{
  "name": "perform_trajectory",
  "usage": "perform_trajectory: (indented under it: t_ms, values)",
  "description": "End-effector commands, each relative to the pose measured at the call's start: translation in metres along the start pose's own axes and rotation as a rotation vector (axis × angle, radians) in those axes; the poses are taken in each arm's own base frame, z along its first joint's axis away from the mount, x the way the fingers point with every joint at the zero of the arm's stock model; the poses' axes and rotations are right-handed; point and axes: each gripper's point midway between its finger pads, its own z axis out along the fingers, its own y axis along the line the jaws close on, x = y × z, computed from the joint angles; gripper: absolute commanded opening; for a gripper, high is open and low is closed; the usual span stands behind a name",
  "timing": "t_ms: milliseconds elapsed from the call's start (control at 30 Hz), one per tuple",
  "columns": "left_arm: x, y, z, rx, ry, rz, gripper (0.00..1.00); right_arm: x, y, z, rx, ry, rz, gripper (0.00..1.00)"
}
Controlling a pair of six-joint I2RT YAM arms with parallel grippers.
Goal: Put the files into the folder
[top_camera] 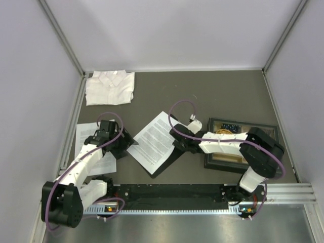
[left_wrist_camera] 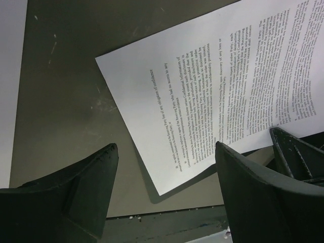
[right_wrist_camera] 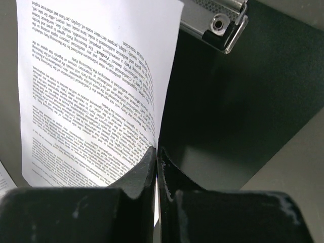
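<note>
One of the files, a white sheet [top_camera: 154,140] of dense black text, lies askew over the black folder [top_camera: 171,158] at mid-table. My right gripper [right_wrist_camera: 158,152] is shut on the right edge of this sheet [right_wrist_camera: 91,91], which curls up beside the folder's black board [right_wrist_camera: 238,101] and its silver clip [right_wrist_camera: 217,15]. My left gripper [left_wrist_camera: 166,147] stands open a little above the sheet's near-left corner [left_wrist_camera: 212,91], with nothing between its fingers. More printed sheets [top_camera: 85,132] lie at the left, partly hidden under my left arm.
A folded white shirt [top_camera: 110,87] lies at the back left. A dark-framed tray [top_camera: 238,147] of small items sits at the right, under my right arm. A black rail [top_camera: 167,192] runs along the near edge. Another sheet's edge [left_wrist_camera: 10,76] shows left of the left gripper.
</note>
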Motion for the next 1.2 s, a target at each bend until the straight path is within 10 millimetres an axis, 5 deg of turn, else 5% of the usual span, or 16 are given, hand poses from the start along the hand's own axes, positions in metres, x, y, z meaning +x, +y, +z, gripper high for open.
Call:
perform_trajectory:
  t_ms: [0,267,333,400,467,567,700,900,1000,1167]
  values:
    - [0.002,-0.007,0.001,0.018,0.01,-0.039,0.81,-0.007,0.009,-0.017,-0.011,-0.022,0.002,0.09]
    - [0.0,0.008,-0.001,-0.082,0.007,-0.015,0.82,0.032,0.024,-0.041,-0.201,0.258,-0.326,0.38]
    - [-0.006,0.008,-0.003,-0.095,-0.012,0.002,0.82,0.04,0.021,-0.047,-0.253,0.285,-0.428,0.5]
    - [-0.01,0.01,-0.007,-0.117,-0.025,0.046,0.82,0.042,0.015,-0.054,-0.275,0.298,-0.509,0.76]
    - [-0.013,0.014,-0.011,-0.151,-0.03,0.081,0.82,0.042,0.008,-0.061,-0.269,0.323,-0.577,0.77]
    - [-0.007,0.018,-0.012,-0.155,-0.004,0.095,0.83,0.03,0.011,-0.073,-0.294,0.296,-0.678,0.79]
    - [0.009,0.015,-0.003,-0.096,0.052,0.041,0.82,-0.017,0.036,-0.077,-0.302,0.189,-0.719,0.82]
    - [0.014,0.011,0.009,-0.045,0.038,-0.036,0.8,-0.087,0.069,-0.031,-0.268,0.122,-0.705,0.82]
    - [0.011,0.009,0.014,-0.047,0.024,-0.032,0.81,-0.1,0.074,-0.008,-0.272,0.127,-0.693,0.93]
    - [0.009,0.006,0.025,-0.055,0.043,-0.027,0.81,-0.11,0.051,0.033,-0.201,0.207,-0.693,0.96]
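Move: Pinching the right edge of the file, the right hand has the folder's clip roughly 9 cm ahead and 3 cm to its right, slightly lower. The file's middle is about 10 cm left of this hand and 1 cm ahead; the folder's middle beneath it is some 7 cm left and 2 cm back. From the open left hand the clip lies about 27 cm to the right, 11 cm ahead and 5 cm lower. Opening wide, the right fingers let go of the file's edge while the hand draws back about 6 cm and twists some 40 degrees counter-clockwise; it then rises and sweeps forward roughly 17 cm over the file to its clip end, sinking a little at the last. The left hand stays open by the file's left corner, easing down and slightly back. ##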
